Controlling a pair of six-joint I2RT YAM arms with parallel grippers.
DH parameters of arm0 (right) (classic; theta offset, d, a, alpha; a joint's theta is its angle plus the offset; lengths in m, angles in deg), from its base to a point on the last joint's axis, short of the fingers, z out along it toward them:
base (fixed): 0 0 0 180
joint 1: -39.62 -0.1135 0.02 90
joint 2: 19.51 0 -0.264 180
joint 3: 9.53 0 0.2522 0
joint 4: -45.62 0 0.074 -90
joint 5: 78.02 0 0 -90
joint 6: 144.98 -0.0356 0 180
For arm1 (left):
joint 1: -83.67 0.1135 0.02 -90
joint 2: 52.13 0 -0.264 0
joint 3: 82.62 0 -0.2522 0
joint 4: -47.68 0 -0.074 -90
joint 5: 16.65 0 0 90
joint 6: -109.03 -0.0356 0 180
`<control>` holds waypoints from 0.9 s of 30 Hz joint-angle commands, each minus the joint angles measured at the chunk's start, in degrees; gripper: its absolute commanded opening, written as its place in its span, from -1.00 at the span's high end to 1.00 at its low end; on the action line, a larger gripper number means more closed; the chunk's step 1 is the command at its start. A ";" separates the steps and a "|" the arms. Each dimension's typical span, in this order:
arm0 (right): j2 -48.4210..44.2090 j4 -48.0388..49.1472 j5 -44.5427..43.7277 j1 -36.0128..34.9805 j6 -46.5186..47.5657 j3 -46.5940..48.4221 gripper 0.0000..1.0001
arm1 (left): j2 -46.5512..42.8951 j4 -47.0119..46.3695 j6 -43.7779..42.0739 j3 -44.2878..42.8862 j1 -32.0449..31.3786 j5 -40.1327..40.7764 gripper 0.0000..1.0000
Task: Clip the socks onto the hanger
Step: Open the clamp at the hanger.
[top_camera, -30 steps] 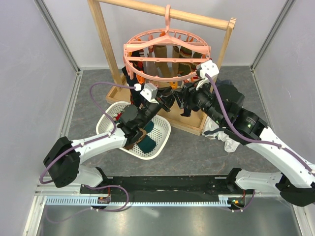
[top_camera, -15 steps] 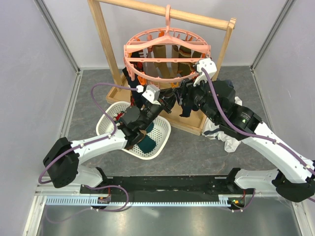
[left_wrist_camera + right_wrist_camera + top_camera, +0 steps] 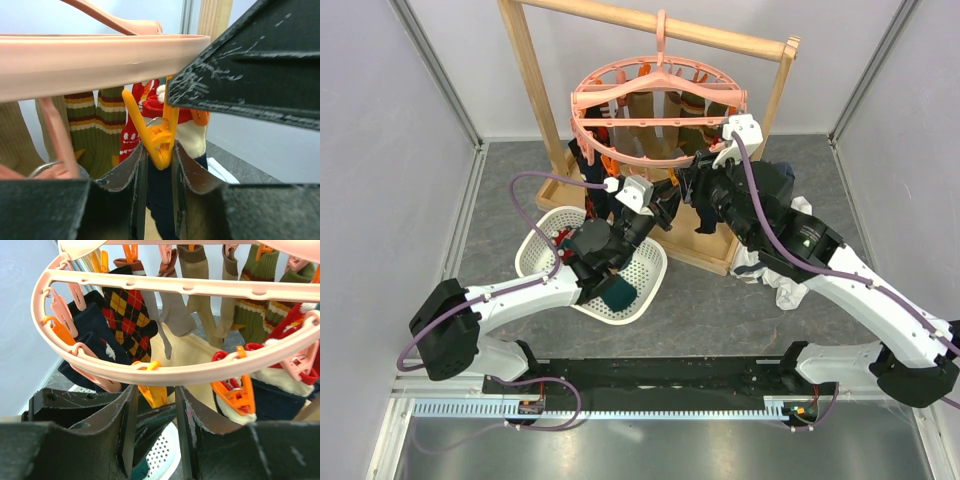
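Note:
The pink ring hanger (image 3: 582, 120) hangs from the wooden rack with several socks clipped on. My left gripper (image 3: 658, 205) is below its front rim, shut on an orange clip. It holds the clip (image 3: 160, 142) under the rim (image 3: 100, 60). My right gripper (image 3: 686, 186) is open next to it. In the right wrist view its fingers (image 3: 197, 415) stand either side of that orange clip (image 3: 155, 392), not touching it. A dark teal sock (image 3: 618, 295) lies in the basket.
The wooden rack frame (image 3: 530, 70) stands at the back on a wooden base. A white mesh basket (image 3: 545, 250) sits below my left arm. White and grey garments (image 3: 785, 285) lie under my right arm. Grey walls close both sides.
Both grippers have stayed at about the same height near the hanger's front rim. The right gripper has moved slightly toward the back. The hanger has shifted slightly.

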 commanded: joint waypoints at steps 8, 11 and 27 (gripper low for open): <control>1.58 4.31 -3.71 0.00 -1.31 -1.36 0.28 | 0.43 0.50 -4.13 -2.87 -1.60 1.40 0.71; 1.49 5.62 -5.12 0.00 -0.78 -2.33 0.40 | 0.25 0.16 -3.95 -2.35 -1.69 -0.27 0.70; -1.31 7.65 -1.70 0.00 5.37 -3.65 1.00 | -4.14 3.31 0.08 0.47 3.05 -9.84 -0.10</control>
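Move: Between the left hand's shut fingertips is the lower end of an orange clamp hanging at the near rim; its middle is roughly 1 cm ahead, 1 cm right and 2 cm up. From the right hand the same clamp is about 2 cm ahead, 1 cm left and 1 cm down. A pink clamp hangs some 6 cm to the left of it, level with it, and an orange clamp with a Santa sock about 7 cm to its right and 3 cm farther out. Easing down and forward about 2 cm in all, the right hand brings its part-open fingers onto the orange clamp below the rim and closes them until they pinch its right-hand leg. The left hand keeps its hold on the clamp's lower end, practically in place, then opens at the end and lets go. ##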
